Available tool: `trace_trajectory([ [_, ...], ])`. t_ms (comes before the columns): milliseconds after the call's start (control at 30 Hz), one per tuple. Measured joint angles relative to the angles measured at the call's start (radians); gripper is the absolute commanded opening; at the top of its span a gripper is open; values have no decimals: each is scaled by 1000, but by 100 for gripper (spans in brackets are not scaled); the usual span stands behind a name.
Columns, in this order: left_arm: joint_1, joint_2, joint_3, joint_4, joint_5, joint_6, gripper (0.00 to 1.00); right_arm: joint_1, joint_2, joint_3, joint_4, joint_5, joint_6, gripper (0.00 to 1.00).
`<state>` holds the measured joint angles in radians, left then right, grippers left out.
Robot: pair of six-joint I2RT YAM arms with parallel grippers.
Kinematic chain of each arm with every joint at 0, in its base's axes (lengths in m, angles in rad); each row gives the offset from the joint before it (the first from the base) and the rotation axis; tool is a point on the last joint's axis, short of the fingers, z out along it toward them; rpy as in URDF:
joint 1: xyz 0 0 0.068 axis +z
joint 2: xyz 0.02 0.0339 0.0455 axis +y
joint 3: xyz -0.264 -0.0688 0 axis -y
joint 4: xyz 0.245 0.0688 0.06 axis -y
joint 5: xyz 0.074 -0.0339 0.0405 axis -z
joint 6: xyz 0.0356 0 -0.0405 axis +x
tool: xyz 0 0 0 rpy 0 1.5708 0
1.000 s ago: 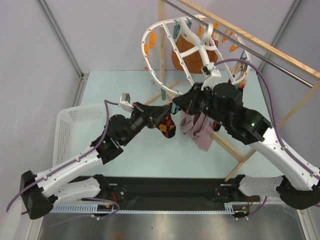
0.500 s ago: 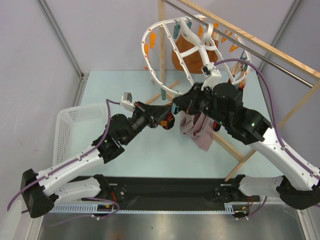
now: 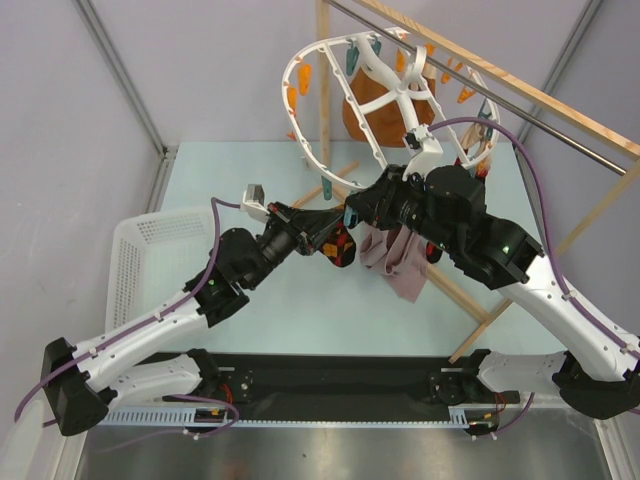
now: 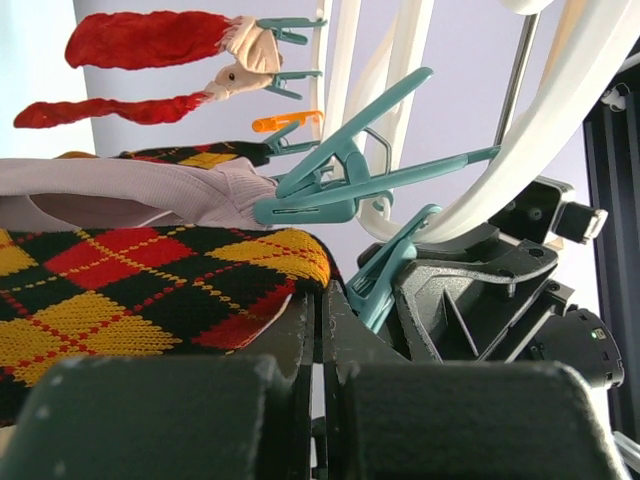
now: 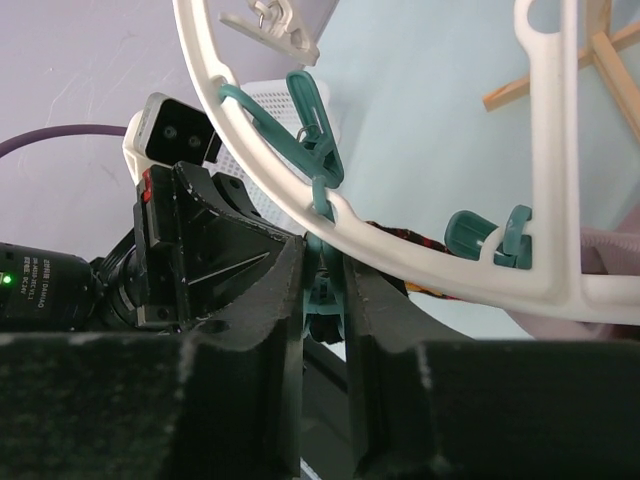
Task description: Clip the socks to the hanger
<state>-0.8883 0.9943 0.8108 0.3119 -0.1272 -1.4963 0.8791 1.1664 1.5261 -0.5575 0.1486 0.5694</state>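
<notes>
My left gripper [image 3: 338, 240] is shut on a black sock [image 3: 344, 250] with red and yellow diamonds, holding it off the table. In the left wrist view the sock [image 4: 150, 290] spreads left from the jaw tips [image 4: 322, 300]. My right gripper [image 3: 349, 215] is just above it, shut on a teal clip [image 5: 325, 285] that dangles from the white hanger ring [image 5: 450, 262]. That clip [image 4: 385, 275] stands right beside the sock's edge. The hanger [image 3: 398, 97] hangs tilted from the metal rod. A second sock does not show clearly.
A mauve cloth [image 3: 395, 262] hangs from the ring by the right arm, and an orange-brown garment [image 3: 372, 115] hangs behind it. Wooden rack poles [image 3: 545, 100] cross the right side. A white basket [image 3: 140, 262] sits at the left. Red items [image 4: 150, 40] are clipped further along.
My left gripper has kept the sock almost in place, close under the teal clip. The sock still hangs down long. The right arm has stayed in place.
</notes>
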Motion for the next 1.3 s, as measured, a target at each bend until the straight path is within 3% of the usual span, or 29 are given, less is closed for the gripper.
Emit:
trace_trajectory([
  [400, -3, 1, 0, 8, 2, -15, 0, 0, -1, 0, 0, -15, -1, 47],
  [500, -4, 1, 0, 14, 3, -18, 21, 0, -1, 0, -1, -15, -1, 53],
  [533, -4, 1, 0, 15, 4, -21, 37, 0, -1, 0, -2, -15, -1, 55],
  [633, -5, -1, -3, 14, 3, -31, 62, 0, -5, 0, -8, -15, -1, 63],
  [733, -6, -12, -10, -6, 1, -36, 76, 0, -16, 0, -22, -15, -3, 77],
  [833, -6, -35, -11, -47, -2, -35, 85, 0, -34, 0, -43, -14, -7, 84],
  [867, -6, -47, -11, -61, -1, -29, 87, 0, -40, 0, -49, -14, -9, 90],
  [967, -6, -85, -10, -109, -1, -9, 88, 0, -69, 0, -76, -15, -23, 94],
  [1300, -6, -154, 66, -419, -1, 181, 85, 0, -235, -71, -152, -102, -111, 94],
])
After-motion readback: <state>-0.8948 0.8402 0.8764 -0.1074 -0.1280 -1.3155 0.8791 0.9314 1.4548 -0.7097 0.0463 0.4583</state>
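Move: The teal clip being closed on sits practically at the right fingertips, its middle about 1 cm below that hand, and about 2 cm above, 1 cm ahead and 1 cm right of the left hand. From the left hand, the argyle sock hangs about 8 cm below and 1 cm right; the empty teal clip is roughly 4 cm ahead, 2 cm left and 4 cm up; the pink cloth is about 3 cm ahead, 5 cm right and 8 cm lower. The clip is freed first: the right fingers spread steadily from its squeezed handles to wide open, then that hand backs off and to the right, about 8 cm in all. The left hand holds the sock's cuff in place until partway through, opens wide too, and draws back, left and down some 5 cm, rolling about 15 degrees. ##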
